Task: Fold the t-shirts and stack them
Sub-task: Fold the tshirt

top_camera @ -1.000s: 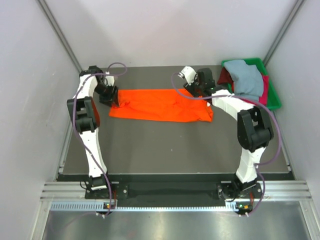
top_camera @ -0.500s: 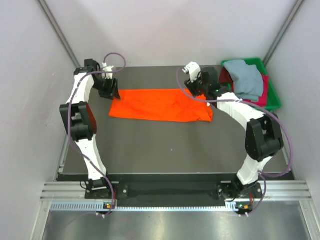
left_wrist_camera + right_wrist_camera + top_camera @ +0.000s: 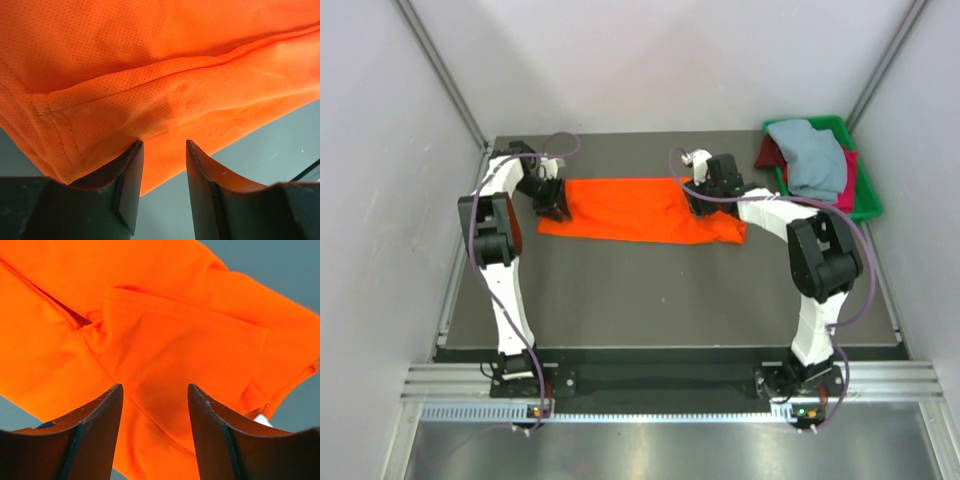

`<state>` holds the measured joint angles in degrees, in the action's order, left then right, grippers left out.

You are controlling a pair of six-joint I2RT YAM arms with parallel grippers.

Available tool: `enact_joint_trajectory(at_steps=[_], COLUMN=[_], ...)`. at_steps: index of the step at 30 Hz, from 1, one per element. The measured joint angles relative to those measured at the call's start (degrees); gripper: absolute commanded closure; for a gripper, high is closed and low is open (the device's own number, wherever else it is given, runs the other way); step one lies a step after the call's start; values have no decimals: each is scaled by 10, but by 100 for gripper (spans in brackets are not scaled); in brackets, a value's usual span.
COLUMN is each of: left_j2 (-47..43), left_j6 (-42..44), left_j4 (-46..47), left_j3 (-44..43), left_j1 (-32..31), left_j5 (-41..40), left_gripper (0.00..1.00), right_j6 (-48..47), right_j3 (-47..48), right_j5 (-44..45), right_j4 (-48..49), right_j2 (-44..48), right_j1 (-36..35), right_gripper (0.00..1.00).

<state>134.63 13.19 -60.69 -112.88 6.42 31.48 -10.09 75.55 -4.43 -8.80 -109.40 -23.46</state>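
Note:
A bright orange t-shirt [image 3: 630, 212] lies folded into a long strip across the back of the dark table [image 3: 660, 290]. My left gripper [image 3: 558, 207] is low at its left end. In the left wrist view that gripper [image 3: 163, 145] is open, its tips touching the hemmed edge of the orange cloth [image 3: 150, 65], with cloth between them. My right gripper [image 3: 696, 203] is over the shirt's right part. The right wrist view has it [image 3: 155, 387] open, just above a folded sleeve [image 3: 175, 330]. A pale grey-blue t-shirt [image 3: 815, 155] lies on dark red ones [image 3: 770, 152].
The green tray [image 3: 868, 203] holding the piled shirts stands at the back right corner of the table. Grey walls close in the left, back and right sides. Both arms reach from their bases at the near edge.
Both grippers were raised at the shirt's far edge half a second ago; they have come down and nearer, the left onto the left end, the right onto the right part.

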Motion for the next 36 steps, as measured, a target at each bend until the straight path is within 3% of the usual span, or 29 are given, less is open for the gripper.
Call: enact_joint_trajectory(at_steps=[15,29,36], left_j2=[-23,-84,-137], left_j6=[-12,21,19], left_j4=[11,-69,-75], left_j3=[37,153,227], left_j1=[-11,-106,-141], left_j5=[-31,-111,-132], left_gripper=[52,54,53], right_j6=[137,146,141], right_j3=[70,324,394], right_j5=[-55,-84,-74], right_j4=[-49,-108,-100], right_j2=[-87,-247,-287], right_j1=[68,91,91], right_gripper=[44,40,39])
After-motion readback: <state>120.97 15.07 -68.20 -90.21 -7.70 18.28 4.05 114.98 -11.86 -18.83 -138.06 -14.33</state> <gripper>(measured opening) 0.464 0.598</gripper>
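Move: The right hand hangs open about 4 cm above the orange t-shirt's right part; the loose flap there lies some 2 cm ahead and 1 cm right, the shirt's right end about 9 cm right and 4 cm back, the green basket roughly 12 cm ahead and 26 cm right. The left hand is already down at the shirt's left end, whose middle lies about 3 cm left and level fore and aft; the near edge is some 7 cm back. The right hand first sinks about 4 cm and slides a little right, turning clockwise, until its part-open fingertips meet the cloth of the right part, then pushes it forward, away from the base, for some 12 cm without closing. Meanwhile the left hand, after a short wait, sweeps low back about 14 cm and right 5 cm, its fingers keeping their gap, across the shirt's left part and past the near edge onto bare table, turning some 15 degrees clockwise. ##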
